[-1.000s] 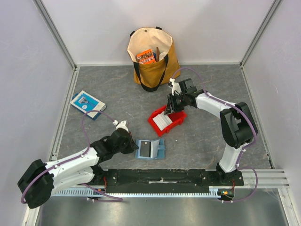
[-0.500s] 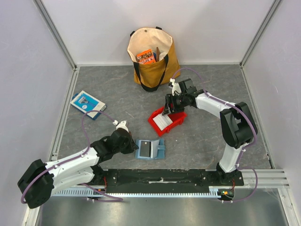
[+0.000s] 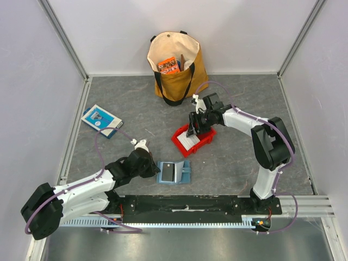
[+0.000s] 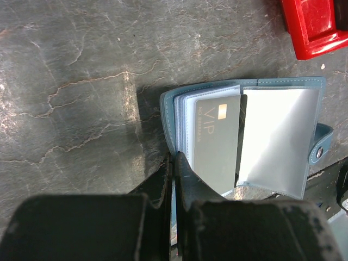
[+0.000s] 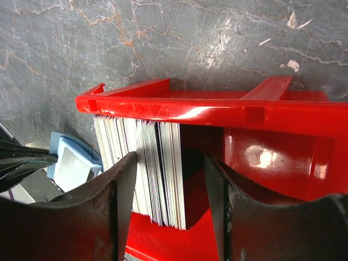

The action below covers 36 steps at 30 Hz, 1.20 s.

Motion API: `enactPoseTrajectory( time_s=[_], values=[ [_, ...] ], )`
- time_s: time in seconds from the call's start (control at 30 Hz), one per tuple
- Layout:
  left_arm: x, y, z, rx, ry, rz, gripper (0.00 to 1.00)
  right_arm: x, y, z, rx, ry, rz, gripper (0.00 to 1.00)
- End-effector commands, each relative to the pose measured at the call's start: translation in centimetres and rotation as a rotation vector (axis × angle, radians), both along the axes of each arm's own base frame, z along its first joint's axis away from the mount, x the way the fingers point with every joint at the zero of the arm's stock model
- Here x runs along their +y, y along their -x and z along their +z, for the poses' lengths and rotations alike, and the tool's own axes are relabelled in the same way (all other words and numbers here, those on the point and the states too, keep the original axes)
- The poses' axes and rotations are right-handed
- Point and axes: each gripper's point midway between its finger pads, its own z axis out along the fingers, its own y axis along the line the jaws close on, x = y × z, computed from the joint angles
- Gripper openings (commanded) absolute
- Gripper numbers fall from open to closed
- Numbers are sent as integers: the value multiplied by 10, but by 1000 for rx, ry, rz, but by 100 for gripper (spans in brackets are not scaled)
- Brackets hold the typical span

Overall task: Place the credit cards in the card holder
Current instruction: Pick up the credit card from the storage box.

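Observation:
The credit cards (image 5: 149, 163) stand on edge as a thick stack in the red bin (image 5: 217, 106), also seen as a pale block of cards (image 3: 188, 141) from above. My right gripper (image 5: 169, 187) is open just over them, one finger on the stack's left part, the other in the bin's bare space. The teal card holder (image 4: 283, 136) lies open on the table, a grey VIP card (image 4: 217, 138) in its pocket. My left gripper (image 4: 175, 163) is shut on the card holder's left edge. From above, the card holder (image 3: 173, 172) lies right of the left gripper (image 3: 153, 167).
A tan tote bag (image 3: 175, 65) with items inside stands at the back. A blue-and-white flat box (image 3: 101, 120) lies at the left. The red bin (image 3: 202, 140) sits mid-table, behind the holder and slightly to the right. Grey walls close the table on three sides.
The right gripper has opened and shifted slightly left over the card stack in the bin. The left arm and card holder have not moved.

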Motion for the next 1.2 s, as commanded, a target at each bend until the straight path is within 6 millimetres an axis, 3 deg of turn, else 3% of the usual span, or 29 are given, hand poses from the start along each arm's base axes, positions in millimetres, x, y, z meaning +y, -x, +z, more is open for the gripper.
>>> enactPoseTrajectory(
  time_s=[0.0,0.27,0.9,1.17],
  values=[
    [-7,-6,8,-42,16,-32,2,5,-10,19,-47,-19,19,57],
    [-6,-6,9,-43,14,-30,2,9,-10,34,-65,-53,26,49],
    [-6,-5,7,-38,16,-31,2,5,-10,40,-67,-63,21,29],
    [-8,-5,6,-34,14,-38,2,5,-9,41,-61,-80,30,29]
  ],
)
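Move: The front few credit cards of the upright stack are practically between the right hand's open fingers, with their middles about 2 cm below the hand point. The rest of the stack lies some 3 cm back and 1 cm left. The red storage box is centred about level with the hand, 1 cm right and 3 cm down. The card holder lies roughly 16 cm back, 7 cm left and 4 cm lower. From the left hand, the front cards are about 15 cm ahead and 14 cm right, 1 cm higher. With its rear finger still against the cards and its front finger in the box's empty part, the right hand narrows its grip around the front few from well open to under a third. As it closes it eases up about 1 cm and slightly forward and right, with the wrist hardly turning; the fingers are not yet shut. ##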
